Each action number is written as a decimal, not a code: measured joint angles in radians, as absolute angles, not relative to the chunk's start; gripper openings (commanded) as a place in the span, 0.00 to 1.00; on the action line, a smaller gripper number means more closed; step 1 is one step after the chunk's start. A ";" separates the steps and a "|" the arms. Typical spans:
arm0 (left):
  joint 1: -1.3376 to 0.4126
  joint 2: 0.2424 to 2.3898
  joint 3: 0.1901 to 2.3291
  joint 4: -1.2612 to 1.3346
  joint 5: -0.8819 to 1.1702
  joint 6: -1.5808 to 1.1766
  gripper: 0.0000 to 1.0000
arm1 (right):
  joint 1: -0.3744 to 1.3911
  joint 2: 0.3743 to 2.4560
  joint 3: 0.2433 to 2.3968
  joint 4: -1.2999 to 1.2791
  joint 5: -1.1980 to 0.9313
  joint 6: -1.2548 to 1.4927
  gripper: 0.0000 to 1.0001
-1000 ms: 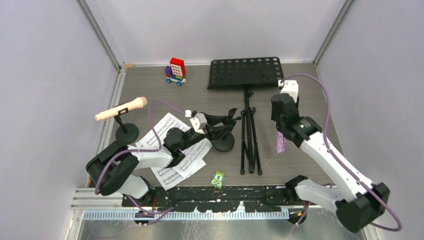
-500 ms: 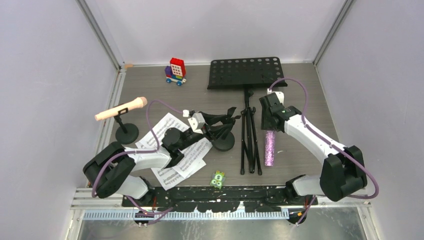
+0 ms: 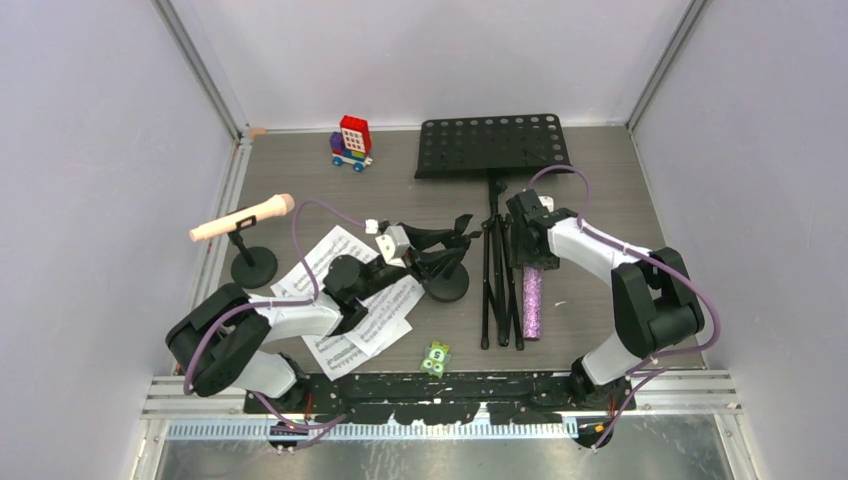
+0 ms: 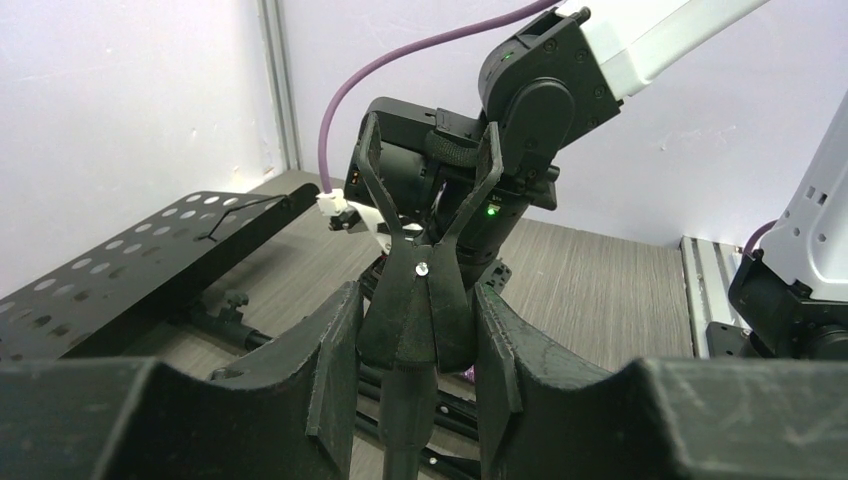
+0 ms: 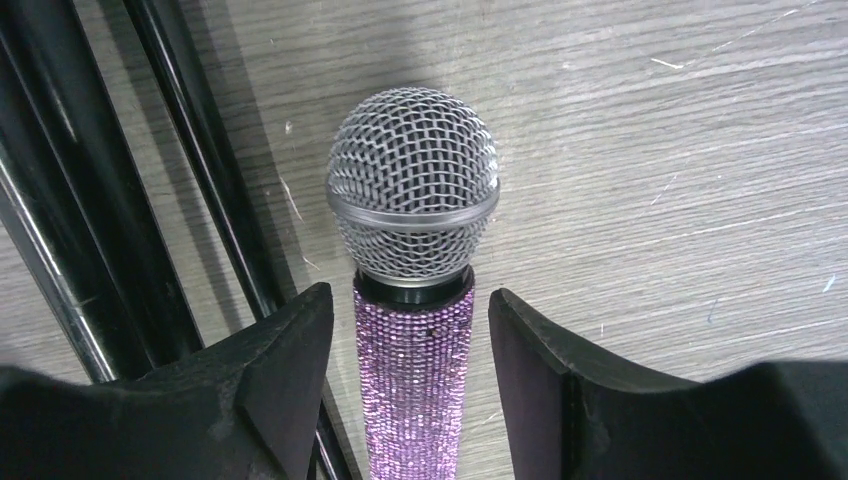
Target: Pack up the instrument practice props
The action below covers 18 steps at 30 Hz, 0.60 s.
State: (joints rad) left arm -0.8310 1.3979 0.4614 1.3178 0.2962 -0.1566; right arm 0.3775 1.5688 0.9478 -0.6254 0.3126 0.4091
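My left gripper is shut on the forked clip of a short black mic mount, whose round base rests on the table. The purple-glitter microphone lies flat beside the tripod legs. My right gripper straddles its handle, open, with a gap on each side. The black perforated music desk lies at the back. A pink microphone sits in the other mount at left. White sheet-music pages lie under my left arm.
A red-blue toy brick vehicle stands at the back, left of the music desk. A small green dotted piece lies near the front edge. Grey walls close in the table on three sides, and a metal rail runs along the near edge.
My right arm swung left and brought the purple microphone down flat beside the tripod legs, then its jaws came apart off the handle. The left arm has not moved.
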 measured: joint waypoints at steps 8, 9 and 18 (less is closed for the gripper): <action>-0.830 1.394 0.458 1.318 0.308 -0.156 0.00 | 0.377 1.565 0.939 -0.599 0.318 0.409 0.83; -0.830 1.393 0.456 1.318 0.311 -0.155 0.00 | 0.376 1.560 0.937 -0.600 0.319 0.409 0.83; -0.830 1.399 0.456 1.319 0.314 -0.117 0.00 | 0.375 1.280 0.908 -0.597 0.306 0.426 0.85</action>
State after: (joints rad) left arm -0.8299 1.3991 0.4557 1.3193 0.3141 -0.1169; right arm 0.3752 1.2797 0.9085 -0.5968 0.3061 0.4255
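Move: The sparkly microphone lies on the table between the right hand's already loosened fingers, its middle about 5 cm back and 1 cm below. The music stand's folded legs run some 6 cm to the left and 4 cm back, and its desk is about 22 cm ahead and 7 cm left. The mic stand's base sits some 16 cm left and 4 cm back. From the left hand, the microphone's middle is about 16 cm right, level fore-and-aft, and 20 cm below. The right fingers, already slack around the sparkly handle just behind the mesh head, spread plainly wider while the hand all but stays in place. Then the hand lifts about 7 cm, almost straight up and away from the microphone, its fingertips swinging forward by some 15 degrees. ##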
